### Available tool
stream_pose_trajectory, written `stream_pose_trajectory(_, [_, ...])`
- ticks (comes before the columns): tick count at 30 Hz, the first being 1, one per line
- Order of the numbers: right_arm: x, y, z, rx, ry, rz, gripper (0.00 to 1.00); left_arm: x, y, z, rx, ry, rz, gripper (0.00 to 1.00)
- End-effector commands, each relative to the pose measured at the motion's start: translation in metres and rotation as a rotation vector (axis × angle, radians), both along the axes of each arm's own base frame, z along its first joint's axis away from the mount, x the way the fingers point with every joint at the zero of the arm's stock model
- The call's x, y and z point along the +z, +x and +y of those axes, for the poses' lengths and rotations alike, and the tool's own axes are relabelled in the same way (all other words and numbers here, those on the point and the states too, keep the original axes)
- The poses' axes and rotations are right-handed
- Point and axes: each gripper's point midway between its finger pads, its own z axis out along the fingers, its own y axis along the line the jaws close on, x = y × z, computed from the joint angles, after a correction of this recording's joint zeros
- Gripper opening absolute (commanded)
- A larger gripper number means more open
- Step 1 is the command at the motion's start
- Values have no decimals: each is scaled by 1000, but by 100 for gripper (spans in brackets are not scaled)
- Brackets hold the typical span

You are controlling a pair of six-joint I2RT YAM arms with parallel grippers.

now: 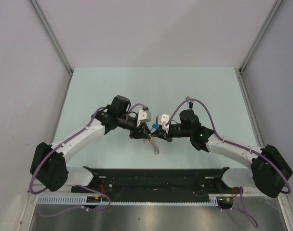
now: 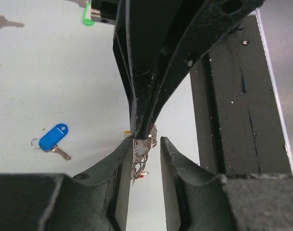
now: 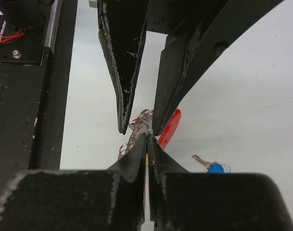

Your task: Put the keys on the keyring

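The keyring (image 2: pixel 140 156), a strand of linked silver rings with a red key tag, hangs above the table from my right gripper (image 3: pixel 147 136), which is shut on its upper rings. A yellow sliver shows between that gripper's pads. My left gripper (image 2: pixel 146 142) faces it tip to tip, jaws apart on either side of the strand, which hangs close to the left finger (image 2: pixel 122 163). In the top view both grippers meet at mid-table, the left gripper (image 1: pixel 145 129) and the right gripper (image 1: pixel 154 131), with the keyring (image 1: pixel 155 146) dangling below. A blue-headed key (image 2: pixel 55 137) lies flat on the table nearby.
A green key head (image 2: pixel 87 14) and a plain silver key (image 2: pixel 4 21) lie farther off on the pale table (image 1: pixel 108 91). The black mounting rail (image 1: pixel 156 175) runs along the near edge, close behind the grippers. Grey walls enclose the table on three sides.
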Motion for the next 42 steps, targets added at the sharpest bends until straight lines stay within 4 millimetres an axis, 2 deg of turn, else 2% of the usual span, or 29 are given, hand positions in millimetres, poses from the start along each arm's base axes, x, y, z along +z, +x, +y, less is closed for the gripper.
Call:
stream_pose_trajectory(1, [25,10,7,-14,52,-42,0,-7,2,0,16,24,17,33])
stream_pose_trajectory(15, [28,11,5,-32,56,-36,0,-20,9,1,62,80,36,25])
stream_pose_trajectory(18, [29,12,5,-38,56,-37,0,-19,10,1,64,79,35,17])
stream_pose_trajectory(19, [28,13,4,-43,55,-35,0,-19,9,1,61,75,35,10])
stream_pose_trajectory(22, [27,12,4,-46,51,-26,0,-15,9,1,65,64,31,0])
stream_pose_trajectory(27, [26,11,-3,-85,58,-18,0,-14,15,2,130,63,35,0])
stream_pose_trajectory(29, [33,12,-8,-120,86,-33,0,-16,18,5,172,78,37,0])
stream_pose_trajectory(31, [29,12,-13,-153,94,-24,0,-11,22,5,220,70,53,0])
stream_pose_trajectory(32, [38,15,-16,-188,131,-37,0,-13,25,8,252,72,54,0])
stream_pose_trajectory(34, [36,16,-20,-224,157,-21,0,-2,32,7,324,37,54,0])
stream_pose_trajectory(35, [43,19,-21,-245,189,-35,0,0,35,8,353,26,54,0])
stream_pose_trajectory(36, [45,18,-21,-254,211,-13,0,13,40,7,396,-21,42,0])
stream_pose_trajectory(37, [42,16,-22,-254,222,-4,0,13,40,7,417,-42,42,0])
stream_pose_trajectory(38, [48,14,-19,-235,251,-10,0,18,42,7,436,-70,35,0])
stream_pose_trajectory(42, [49,9,-14,-211,274,2,0,42,53,6,528,-201,-9,0])
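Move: The still-open left fingers straddle the keyring. Its wire loop, pinched in the shut right fingertips, is about 1 cm ahead, 1 cm right and 2 cm below. From the right hand the loop is level fore and aft, 1 cm left and 1 cm below. The bunch's red tag hangs roughly 7 cm under the left hand, 1 cm ahead and 1 cm right. The blue-tagged key lies some 10 cm ahead of the left hand, 4 cm right, on the table 16 cm below. Left hand sinks about 2 cm, pinches the keyring beside the right fingertips, then both rise 2–3 cm still gripping. ##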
